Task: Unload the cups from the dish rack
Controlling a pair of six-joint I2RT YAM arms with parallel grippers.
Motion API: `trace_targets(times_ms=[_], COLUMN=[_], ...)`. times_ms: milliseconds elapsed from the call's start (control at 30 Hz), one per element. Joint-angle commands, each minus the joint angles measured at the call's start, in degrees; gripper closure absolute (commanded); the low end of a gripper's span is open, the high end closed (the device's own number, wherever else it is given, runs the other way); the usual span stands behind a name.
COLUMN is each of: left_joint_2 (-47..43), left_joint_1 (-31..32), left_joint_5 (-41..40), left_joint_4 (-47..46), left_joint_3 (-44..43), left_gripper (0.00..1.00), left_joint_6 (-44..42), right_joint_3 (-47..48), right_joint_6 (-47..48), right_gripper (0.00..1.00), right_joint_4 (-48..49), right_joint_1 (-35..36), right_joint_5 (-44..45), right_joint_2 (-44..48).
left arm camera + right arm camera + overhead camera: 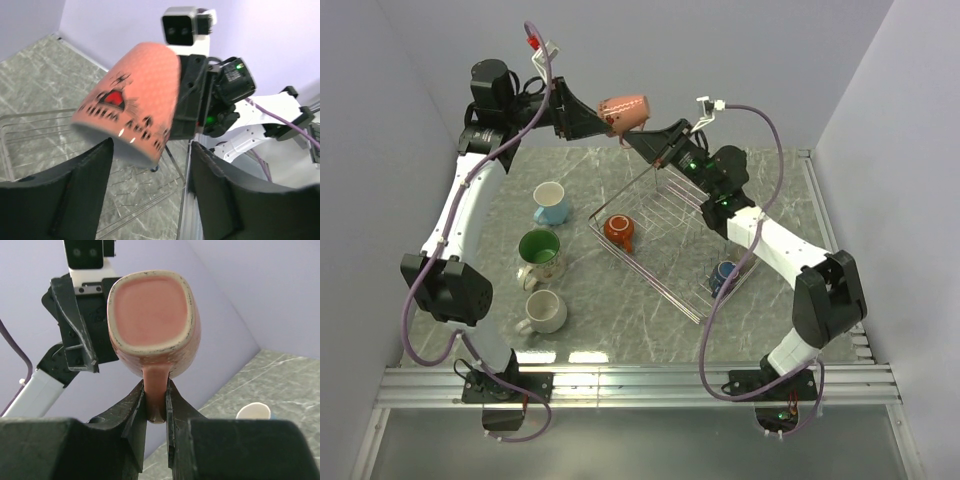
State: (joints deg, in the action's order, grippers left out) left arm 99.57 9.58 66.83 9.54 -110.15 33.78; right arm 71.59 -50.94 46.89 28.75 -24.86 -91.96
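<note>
A small pinkish-orange cup (pixel 625 112) hangs in the air above the far edge of the dish rack (pixel 665 205). My right gripper (pixel 647 136) is shut on its handle (pixel 156 387), with the cup's base (pixel 150 302) facing the right wrist camera. My left gripper (pixel 599 118) faces it from the left, open. In the left wrist view the cup (pixel 132 100) lies just beyond the fingers (pixel 75 192), which do not touch it. An orange-red cup (pixel 618 232) and a dark blue cup (pixel 723 275) are still in the rack.
Left of the rack on the marble table stand a light blue cup (pixel 551 203), a cream floral cup with a green inside (pixel 539 249) and a pale cup (pixel 545 311). The two arms meet close to the back wall.
</note>
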Motion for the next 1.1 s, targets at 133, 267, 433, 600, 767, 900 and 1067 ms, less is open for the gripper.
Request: trace_targets(times_ms=[133,267,433,600,767,900,1067], left_joint_2=[0.80,1.33,1.24,1.50,1.77,2.38,7.72], left_joint_1=[0.08,0.08,-0.35,-0.71,-0.53,-0.18,2.98], left_joint_5=[2.69,2.43,-2.04,-17.90,-32.70,-40.89,-52.73], left_joint_4=[-9.19,-12.18,-4.46,7.84,15.85,18.40,24.55], left_joint_3=[-0.95,-0.77,-1.65,-4.19,-5.08,-4.99,-7.79], left_gripper=[0.53,0.90,1.00,1.00,1.00,1.00,1.00], left_joint_6=[7.52,9.99,5.07,-7.91,-20.58,-27.70,-39.90], right_joint_3=[6.36,7.07,6.98,5.67,5.75,6.37,6.02], right_joint_6=[-1.27,-0.65,1.19,6.27,11.74,14.46,15.69], right_gripper=[1.00,1.00,1.00,0.40,0.11,0.10,0.10], right_joint_4=[4.87,3.12,-0.13,-8.55,-21.13,-25.53,-27.46], right_joint_1=[1.83,2.54,2.71,2.62,2.45,2.45,2.45], right_joint_5=[-2.21,-2.56,-3.00,0.33,8.24,9.31,9.39], right_joint_2=[-2.51,-3.57,-4.27,-3.84,-3.84,-5.15,-5.51])
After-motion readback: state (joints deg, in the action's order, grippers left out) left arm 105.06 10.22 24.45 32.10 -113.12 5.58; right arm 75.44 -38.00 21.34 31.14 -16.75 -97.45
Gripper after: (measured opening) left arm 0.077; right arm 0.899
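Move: The pink cup hangs between the hands, already held by its handle in the right fingers. Its middle is about 5 cm right of the open left hand, 2 cm ahead and 2 cm above; from the right hand it is 2 cm ahead, 2 cm left and 4 cm above. Some 40 cm below the left hand, the orange cup lies 2 cm ahead and 2 cm right, and the light blue cup 11 cm ahead and 17 cm left. Leftward and slightly forward, the right hand eases the pink cup about 2 cm into the left gripper, which holds still and shuts on the cup's wall at the rim. The right fingers then open off the handle and sink some 12 cm towards the rack, while the left hand carries the cup forward, down and left, about 11 cm forward and as much down, rolling and turning counter-clockwise. ##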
